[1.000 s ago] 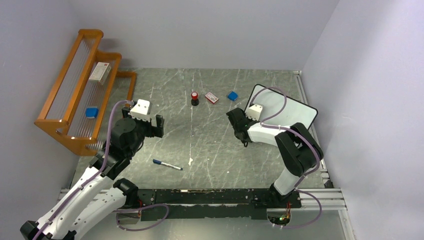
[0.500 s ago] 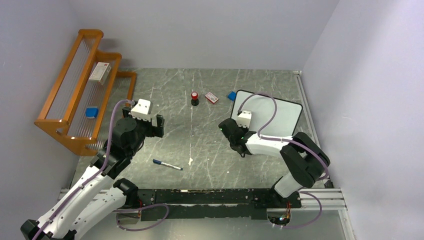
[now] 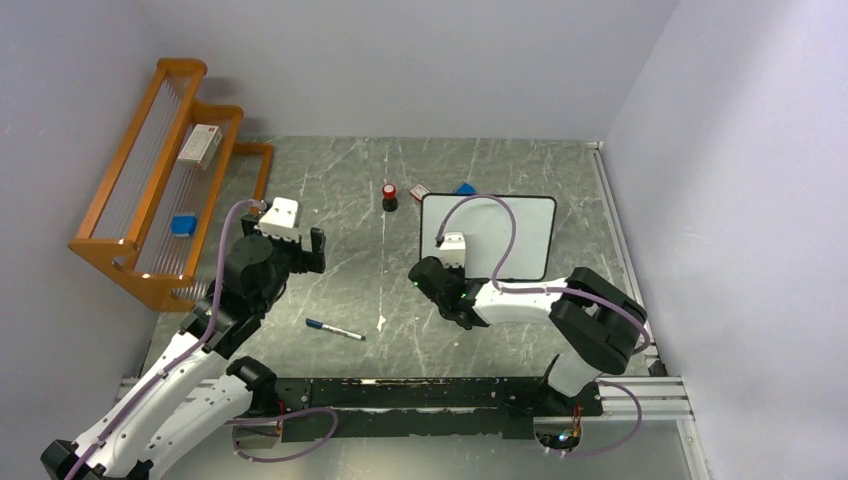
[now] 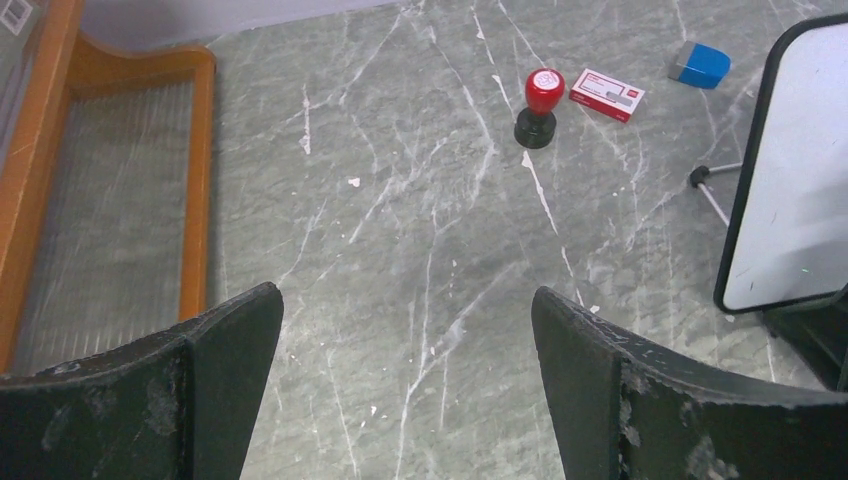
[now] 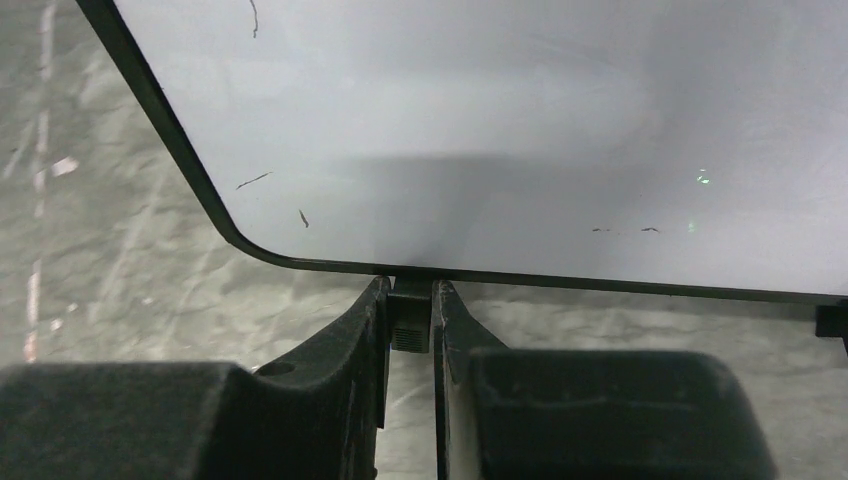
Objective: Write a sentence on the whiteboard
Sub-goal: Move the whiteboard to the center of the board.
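The whiteboard (image 3: pixel 530 240) (image 4: pixel 800 180) (image 5: pixel 500 120) lies right of the table's centre, its long sides running left to right. Its glossy face carries only a few tiny dark specks; no sentence shows on it. My right gripper (image 3: pixel 436 280) (image 5: pixel 410 300) sits at the board's near left corner, shut on a small black foot (image 5: pixel 410 322) under the frame. A blue-capped marker pen (image 3: pixel 335 329) lies on the table in front of the left arm. My left gripper (image 3: pixel 310 250) (image 4: pixel 405 310) hovers wide open above bare tabletop, holding nothing.
A red stamp (image 3: pixel 389 196) (image 4: pixel 540 105) stands left of the board's far left corner; a red-and-white box (image 3: pixel 418 192) (image 4: pixel 607 95) and a blue eraser (image 3: pixel 465 188) (image 4: pixel 702 65) sit just behind the board. A wooden rack (image 3: pixel 150 180) along the left wall holds a box (image 3: pixel 200 145) and a blue block (image 3: pixel 182 225).
The right arm has dragged the whiteboard left and nearer, turning it from tilted to square with the table. The left arm and the marker pen have stayed put.
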Controlling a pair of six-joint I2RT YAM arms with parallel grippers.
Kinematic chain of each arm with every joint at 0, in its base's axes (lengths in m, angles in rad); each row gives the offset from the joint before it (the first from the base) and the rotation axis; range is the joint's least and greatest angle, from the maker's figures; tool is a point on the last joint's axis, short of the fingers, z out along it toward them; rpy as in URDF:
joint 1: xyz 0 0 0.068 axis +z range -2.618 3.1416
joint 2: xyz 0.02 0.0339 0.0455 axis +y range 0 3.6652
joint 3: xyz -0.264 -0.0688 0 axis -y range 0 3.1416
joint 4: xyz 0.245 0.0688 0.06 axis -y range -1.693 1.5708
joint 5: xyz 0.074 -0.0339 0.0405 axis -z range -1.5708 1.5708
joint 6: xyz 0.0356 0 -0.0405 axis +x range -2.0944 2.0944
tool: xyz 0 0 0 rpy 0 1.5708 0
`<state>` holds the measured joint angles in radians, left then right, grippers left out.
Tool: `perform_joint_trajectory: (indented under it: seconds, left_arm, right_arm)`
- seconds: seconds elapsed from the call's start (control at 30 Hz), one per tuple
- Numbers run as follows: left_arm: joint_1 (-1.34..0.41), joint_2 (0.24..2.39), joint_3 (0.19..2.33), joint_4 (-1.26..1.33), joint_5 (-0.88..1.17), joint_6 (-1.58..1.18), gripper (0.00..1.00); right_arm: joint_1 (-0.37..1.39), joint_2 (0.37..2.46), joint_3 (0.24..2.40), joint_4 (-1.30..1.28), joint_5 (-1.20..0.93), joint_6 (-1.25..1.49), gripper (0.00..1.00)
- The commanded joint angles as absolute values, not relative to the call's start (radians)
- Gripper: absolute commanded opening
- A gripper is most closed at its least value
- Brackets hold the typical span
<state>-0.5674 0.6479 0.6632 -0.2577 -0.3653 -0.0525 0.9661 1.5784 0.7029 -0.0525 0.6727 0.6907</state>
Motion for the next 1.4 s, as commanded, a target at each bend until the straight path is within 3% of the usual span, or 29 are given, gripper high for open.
perform_joint_trajectory:
  seconds: [0.0, 0.73, 1.37]
  left_arm:
    - [-0.574, 0.641, 0.68, -0.234, -0.429, -0.064, 0.98]
    - [-0.558, 0.635, 0.681, -0.238, -0.479, -0.075, 0.98]
    - [-0.545, 0.68, 0.69, -0.248, -0.462, -0.087, 0.98]
  right_arm:
    - [1.025, 1.628, 0.748, 0.051, 0.593, 0.667, 0.0]
    - [1.146, 1.647, 0.729, 0.169, 0.515, 0.598, 0.0]
    - [1.194, 1.513, 0.602, 0.02, 0.693, 0.788, 0.0]
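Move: Clear table middle, where the whiteboard is being taken, lies some 12 cm to the right hand's left and 5 cm ahead, just below it. The whiteboard itself, held near its lower-left corner, has its middle about 10 cm ahead and 9 cm right. The red stamp stands roughly 19 cm ahead, 15 cm left; the marker lies 12 cm back, 27 cm left. From the raised left hand, the table middle is about 23 cm right, 5 cm ahead and 24 cm below. Dragging the whiteboard by its lower edge, the right hand keeps its grip low over the table and sweeps left about 8.5 cm, turning nearly 20 degrees counter-clockwise while drawing back. It then pulls farther back, about 6 cm in all, returning some 3 cm to the right and unwinding about 5 degrees. The empty, open left hand eases about 2 cm left. ##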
